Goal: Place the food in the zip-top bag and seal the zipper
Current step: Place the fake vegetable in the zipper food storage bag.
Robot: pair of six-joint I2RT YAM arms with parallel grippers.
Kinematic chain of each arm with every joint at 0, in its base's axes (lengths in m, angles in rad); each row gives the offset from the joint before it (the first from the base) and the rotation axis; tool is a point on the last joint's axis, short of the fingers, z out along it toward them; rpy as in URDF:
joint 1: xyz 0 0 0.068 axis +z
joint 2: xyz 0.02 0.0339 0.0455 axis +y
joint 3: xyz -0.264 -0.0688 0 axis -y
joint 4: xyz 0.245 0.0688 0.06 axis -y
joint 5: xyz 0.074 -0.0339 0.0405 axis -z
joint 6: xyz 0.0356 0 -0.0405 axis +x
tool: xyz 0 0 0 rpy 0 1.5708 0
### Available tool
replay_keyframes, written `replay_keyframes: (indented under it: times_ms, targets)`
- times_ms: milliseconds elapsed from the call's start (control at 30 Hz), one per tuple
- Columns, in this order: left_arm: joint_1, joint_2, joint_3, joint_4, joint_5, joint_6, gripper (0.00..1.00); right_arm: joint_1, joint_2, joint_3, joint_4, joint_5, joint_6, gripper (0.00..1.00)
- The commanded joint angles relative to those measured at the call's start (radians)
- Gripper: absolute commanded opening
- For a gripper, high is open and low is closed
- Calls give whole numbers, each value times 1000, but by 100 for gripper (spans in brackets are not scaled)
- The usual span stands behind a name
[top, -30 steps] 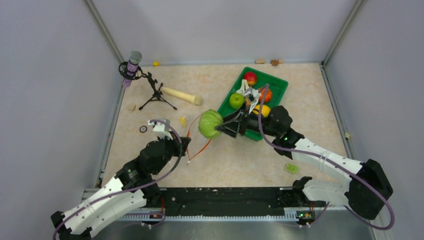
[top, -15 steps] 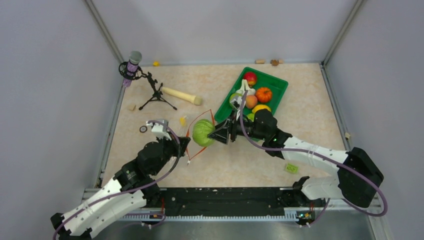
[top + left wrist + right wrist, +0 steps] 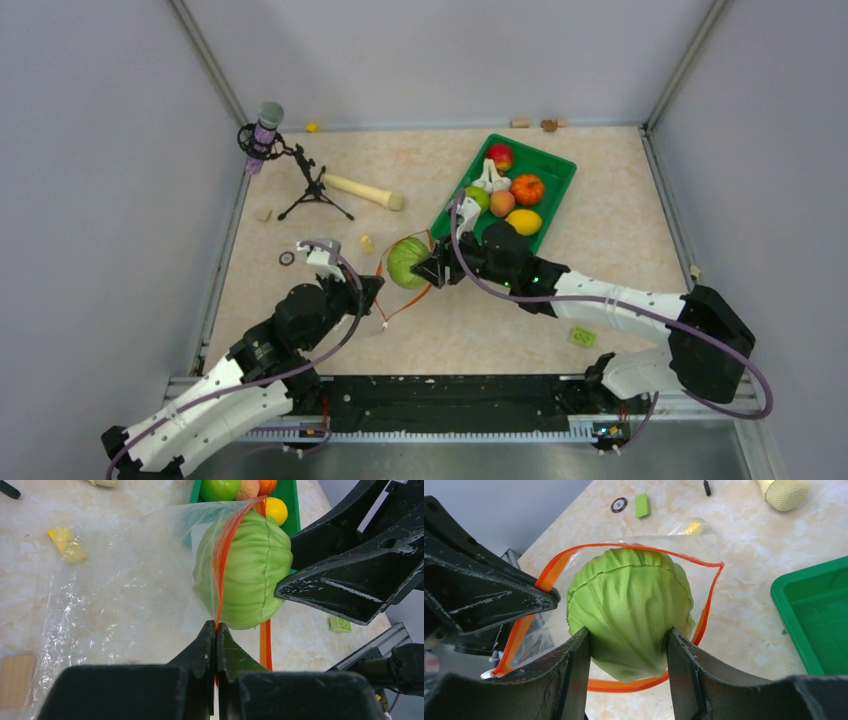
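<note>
My right gripper (image 3: 428,269) (image 3: 628,655) is shut on the pale green cabbage (image 3: 405,261) (image 3: 629,605) and holds it partway through the open mouth of the clear zip-top bag (image 3: 125,585). The orange-red zipper (image 3: 709,600) rings the cabbage. My left gripper (image 3: 372,290) (image 3: 216,627) is shut on the zipper rim (image 3: 225,555) and holds the mouth up. The cabbage also shows in the left wrist view (image 3: 250,570). A red apple (image 3: 500,156), garlic (image 3: 490,177), pumpkin (image 3: 527,189), peach (image 3: 502,203), green apple (image 3: 478,197) and lemon (image 3: 524,222) lie in the green tray (image 3: 555,165).
A beige wooden pin (image 3: 362,191) and a small tripod with a microphone (image 3: 266,130) stand at the back left. Small bits lie about: a yellow piece (image 3: 366,243), a green block (image 3: 582,337), a ring (image 3: 287,258). The tray sits right behind my right arm.
My right gripper carried the cabbage leftward and down from beside the tray into the bag's mouth. The left gripper stayed in place holding the rim.
</note>
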Motion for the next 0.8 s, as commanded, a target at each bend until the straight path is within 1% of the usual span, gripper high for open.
replay_keyframes:
  times_ms: [0,100,333,500,600,667,767]
  targets:
    - [4,-10,-11,76,40,27,0,40,21,71,-20,120,-53,0]
    - [4,-9,-20,101,86,44,0,62,41,82,-20,156,-50,0]
    - [4,6,-34,174,257,85,0,108,122,131,-16,350,25,3]
    - [4,0,-41,188,281,95,0,122,170,134,49,403,77,8]
    - [4,-10,-44,187,275,97,0,126,197,138,55,433,100,18]
    - [4,-15,-44,180,254,92,0,128,204,139,59,432,106,29]
    - [4,-17,-39,155,181,74,0,129,197,128,79,409,101,47]
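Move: The right hand holds the cabbage, its middle some 4 cm left and 2 cm ahead of the fingertips, already in the orange-rimmed bag mouth, whose middle is about 4 cm left and 1 cm back, a little lower. The left hand pinches the rim; from it the cabbage lies about 5 cm ahead and 5 cm right. From the right hand, the yellow block is roughly 13 cm left and 7 ahead, the green tray's middle 17 cm right and 14 ahead, both some 15 cm below. Still gripping the cabbage, the right fingers push it on through the bag mouth, sinking about 5 cm while easing forward and left, with the hand turning roughly 15 degrees clockwise. The left hand keeps its pinch on the rim and draws it rightward and somewhat back, about 4 cm in all, also turning clockwise, bringing the rim past the cabbage, then stays there. ##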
